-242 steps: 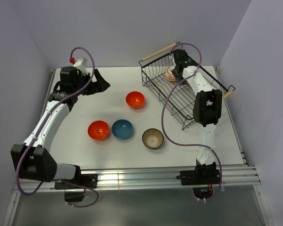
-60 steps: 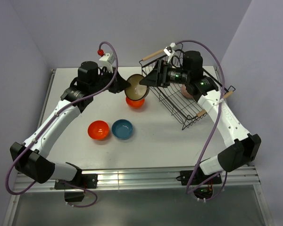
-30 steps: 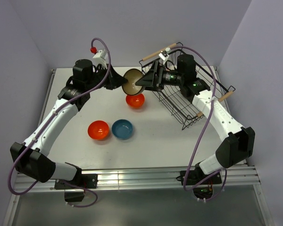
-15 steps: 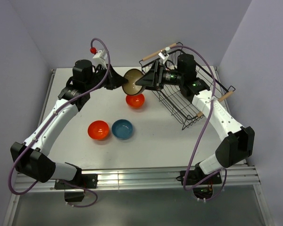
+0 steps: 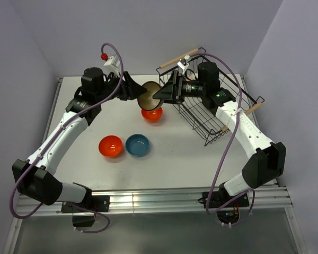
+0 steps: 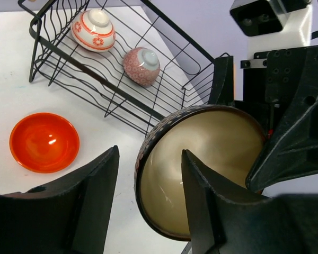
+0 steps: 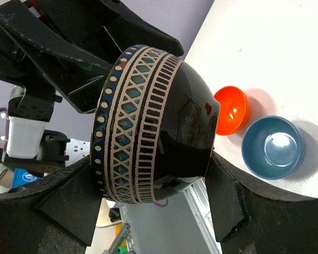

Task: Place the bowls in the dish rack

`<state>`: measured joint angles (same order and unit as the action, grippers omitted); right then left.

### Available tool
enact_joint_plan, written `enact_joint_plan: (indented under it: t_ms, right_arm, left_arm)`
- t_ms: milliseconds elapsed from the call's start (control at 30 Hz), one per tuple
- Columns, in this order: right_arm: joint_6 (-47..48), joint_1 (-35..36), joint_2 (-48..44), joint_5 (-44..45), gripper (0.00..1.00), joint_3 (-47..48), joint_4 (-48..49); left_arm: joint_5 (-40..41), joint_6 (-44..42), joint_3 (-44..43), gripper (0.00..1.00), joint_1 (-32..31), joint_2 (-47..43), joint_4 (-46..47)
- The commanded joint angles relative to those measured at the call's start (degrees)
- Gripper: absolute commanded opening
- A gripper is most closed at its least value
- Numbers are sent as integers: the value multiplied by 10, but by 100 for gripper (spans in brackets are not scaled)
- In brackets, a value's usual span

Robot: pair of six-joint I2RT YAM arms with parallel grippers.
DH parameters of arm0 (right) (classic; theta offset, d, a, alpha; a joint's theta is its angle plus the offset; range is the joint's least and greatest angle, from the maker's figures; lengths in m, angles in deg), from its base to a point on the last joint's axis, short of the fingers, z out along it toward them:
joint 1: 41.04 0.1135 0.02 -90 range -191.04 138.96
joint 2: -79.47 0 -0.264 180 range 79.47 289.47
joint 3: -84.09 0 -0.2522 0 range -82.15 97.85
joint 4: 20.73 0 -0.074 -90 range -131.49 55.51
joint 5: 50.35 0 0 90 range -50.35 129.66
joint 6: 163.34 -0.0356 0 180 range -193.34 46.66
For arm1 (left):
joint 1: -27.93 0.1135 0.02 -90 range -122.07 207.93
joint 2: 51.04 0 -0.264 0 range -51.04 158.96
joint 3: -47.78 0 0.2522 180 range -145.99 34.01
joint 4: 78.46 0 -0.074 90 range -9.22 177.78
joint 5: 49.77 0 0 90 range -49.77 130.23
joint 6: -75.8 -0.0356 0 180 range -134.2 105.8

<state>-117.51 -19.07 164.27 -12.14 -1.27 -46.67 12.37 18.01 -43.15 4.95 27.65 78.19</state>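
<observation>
The dark brown bowl with a beige inside hangs in the air left of the dish rack, between the two grippers. My right gripper is shut on it, fingers pressed on its patterned rim and base. My left gripper stands open, its fingers straddling the rim without touching. One orange bowl sits on the table just below. Another orange bowl and the blue bowl lie side by side nearer the front. Two patterned bowls lie in the rack.
The rack's wooden handle sticks out at the back, close to my right arm. Purple cables loop above both arms. Walls close in the table at the back and both sides.
My left gripper has opened off the dark brown bowl while my right gripper has closed onto it. The bowl has been lifted off the table.
</observation>
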Motion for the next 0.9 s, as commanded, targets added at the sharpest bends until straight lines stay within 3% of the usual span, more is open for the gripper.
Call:
enact_joint_plan:
  t_ms: [0, 200, 333, 400, 433, 567, 733, 867]
  right_arm:
    - [8, -7, -19, -6, 0, 15, 30]
    - [38, -28, -24, 27, 0, 24, -3]
    - [86, -44, -24, 77, 0, 55, -65]
    - [109, -49, -26, 104, 0, 63, -80]
    - [115, -56, -29, 110, 0, 69, -92]
    - [168, -81, -30, 162, 0, 102, -143]
    - [303, -115, 1, 283, 0, 196, -273]
    - [404, -137, 9, 390, 0, 212, -313]
  left_arm:
    - [-11, -1, 10, 56, 5, -13, 26]
    - [-8, 0, 16, 62, 9, -14, 23]
    - [3, 1, 20, 77, 12, -20, 16]
    - [9, 0, 20, 88, 14, -21, 12]
    - [11, -1, 20, 99, 14, -23, 10]
    - [26, -14, 8, 99, 19, -24, -7]
    - [35, -36, -8, 99, 29, -22, -32]
    - [39, -43, -1, 100, 36, -28, -37]
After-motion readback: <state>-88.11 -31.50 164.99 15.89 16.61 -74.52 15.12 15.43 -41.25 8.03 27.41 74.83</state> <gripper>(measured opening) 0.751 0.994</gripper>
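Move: The right gripper still holds the brown bowl, whose middle sits about 4 cm to its left. The dish rack's middle is some 24 cm ahead of the right hand, 24 cm to its right and 27 cm below; in it the orange-patterned bowl stands about 33 cm ahead and 17 cm right, the pink bowl 21 cm ahead and 26 cm right. From the left gripper, already half open, the brown bowl is about 4 cm right and 2 cm ahead; the red bowl by the rack is 12 cm ahead, 1 cm right and 32 cm down. Carry the brown bowl off to the right and forward towards the dish rack with the right gripper, about 17 cm and gathering speed, dipping slightly before rising again; keep the grip, swing the fingers some 30 degrees clockwise and tip them downward. Meanwhile spread the left fingers fully and ease that hand a few centimetres left and down, clear of the bowl. ##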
